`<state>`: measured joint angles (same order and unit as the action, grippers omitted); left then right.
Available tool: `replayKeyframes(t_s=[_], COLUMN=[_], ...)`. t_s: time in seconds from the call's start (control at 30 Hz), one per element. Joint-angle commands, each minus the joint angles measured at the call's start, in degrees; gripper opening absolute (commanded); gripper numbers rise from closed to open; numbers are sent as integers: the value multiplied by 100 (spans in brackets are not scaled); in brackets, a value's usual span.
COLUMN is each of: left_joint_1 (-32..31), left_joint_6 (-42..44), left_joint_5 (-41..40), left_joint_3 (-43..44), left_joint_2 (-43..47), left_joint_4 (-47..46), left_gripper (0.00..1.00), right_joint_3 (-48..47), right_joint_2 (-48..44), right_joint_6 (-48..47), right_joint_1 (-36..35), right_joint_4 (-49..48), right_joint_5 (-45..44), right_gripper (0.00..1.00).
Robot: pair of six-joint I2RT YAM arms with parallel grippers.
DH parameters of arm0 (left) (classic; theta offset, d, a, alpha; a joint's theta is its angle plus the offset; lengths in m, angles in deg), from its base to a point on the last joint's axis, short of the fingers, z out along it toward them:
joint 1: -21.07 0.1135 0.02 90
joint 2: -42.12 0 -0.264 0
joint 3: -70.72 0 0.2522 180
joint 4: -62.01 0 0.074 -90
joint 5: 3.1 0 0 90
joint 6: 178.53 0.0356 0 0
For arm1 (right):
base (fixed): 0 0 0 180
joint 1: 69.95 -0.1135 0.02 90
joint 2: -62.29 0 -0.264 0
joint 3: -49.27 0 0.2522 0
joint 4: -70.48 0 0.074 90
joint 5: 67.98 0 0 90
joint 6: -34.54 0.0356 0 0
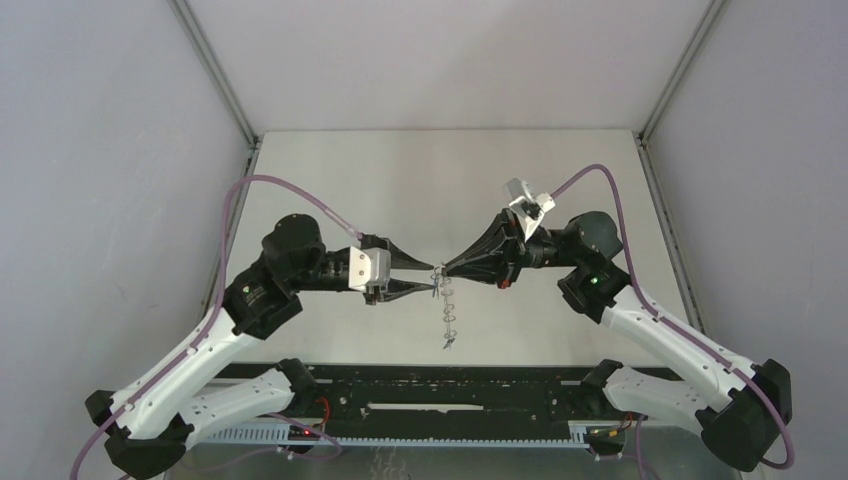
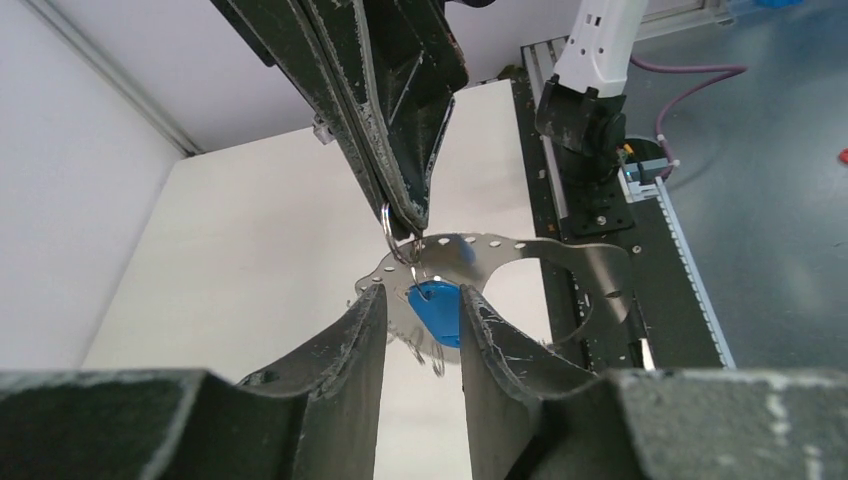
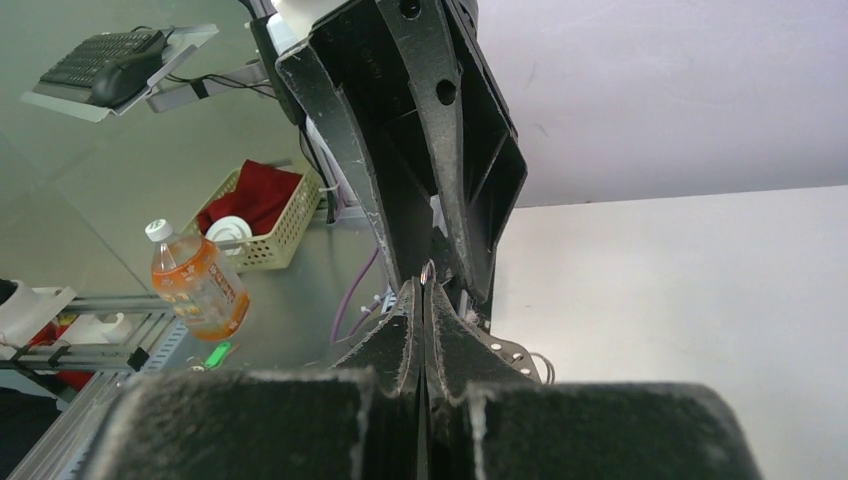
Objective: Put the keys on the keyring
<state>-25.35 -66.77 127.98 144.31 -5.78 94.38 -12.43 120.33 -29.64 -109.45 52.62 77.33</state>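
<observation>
The keyring (image 1: 446,320) hangs in mid-air over the table's middle, a thin grey metal hoop (image 2: 590,262) with punched holes and small wire loops on its rim. My right gripper (image 1: 446,270) is shut on one small wire loop at the hoop's top (image 3: 427,272), and its closed tip (image 2: 410,222) comes down from above in the left wrist view. A key with a blue tag (image 2: 437,312) hangs at the hoop's rim between the tips of my left gripper (image 2: 423,294). Those jaws stand apart; the right-hand finger (image 2: 480,320) lies against the tag's edge. A second key is not visible.
A black rail (image 1: 430,395) carries both arm bases along the table's near edge. Grey walls close the left, right and back. Off the table, an orange drink bottle (image 3: 198,285), a basket with red cloth (image 3: 255,215) and a keyboard (image 3: 110,70) show.
</observation>
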Motion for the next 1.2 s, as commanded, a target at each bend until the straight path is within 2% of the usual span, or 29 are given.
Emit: replayKeyframes(t_s=[0.0,0.27,0.5,0.67,0.7,0.77,0.87,0.93,1.17], left_joint_1=[35,30,35,28,34,33,35,34,20], left_joint_6=[-293,-308,235,268,256,210,373,386,408], left_joint_5=[338,387,217,213,185,92,41,13,-92], left_joint_3=[239,150,41,57,74,145,327,469,617], left_joint_2=[-13,-31,-2,1,-13,-47,-125,-203,-320], left_joint_4=[-189,-350,-4,33,27,87,481,728,893], left_gripper=[37,34,14,1,0,0,0,0,0], right_joint_3=[-144,-308,-356,-471,-550,-794,-1366,-1878,-3453], right_joint_2=[8,102,50,85,104,115,50,101,876], right_joint_6=[-78,-320,-376,-431,-505,-869,-1928,-2655,-4356], right_joint_1=[-85,-222,-231,-241,-242,-221,-185,-195,-473], right_joint_4=[-186,110,200,402,571,1322,3277,4417,7192], right_joint_5=[39,19,50,128,156,121,-197,-485,-1181], right_gripper=[0,0,0,0,5,22,36,41,41])
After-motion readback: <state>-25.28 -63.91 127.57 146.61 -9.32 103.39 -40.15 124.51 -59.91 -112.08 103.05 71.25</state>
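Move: Pinched in the right fingertips, the wire ring stands about 2 cm to the right, 1 cm ahead and 1 cm above the open left fingers. From the left hand, the blue tag hangs about 2 cm right and 3 cm below, and the grey plate about 2 cm right, 1 cm back and 7 cm below. The gap between the left fingertips lies about 2 cm left, 1 cm back and 1 cm below the right hand. Handing over the ring, the still-closed right hand eases down and left about 1.5 cm towards the left fingers, which wait almost in place and then shut to pinch the ring's wire. Next the right fingers open and back off some 4 cm up and 2 cm forward, rolling and tilting as they leave, while the left hand sinks about 3 cm, keeping its pinch. ##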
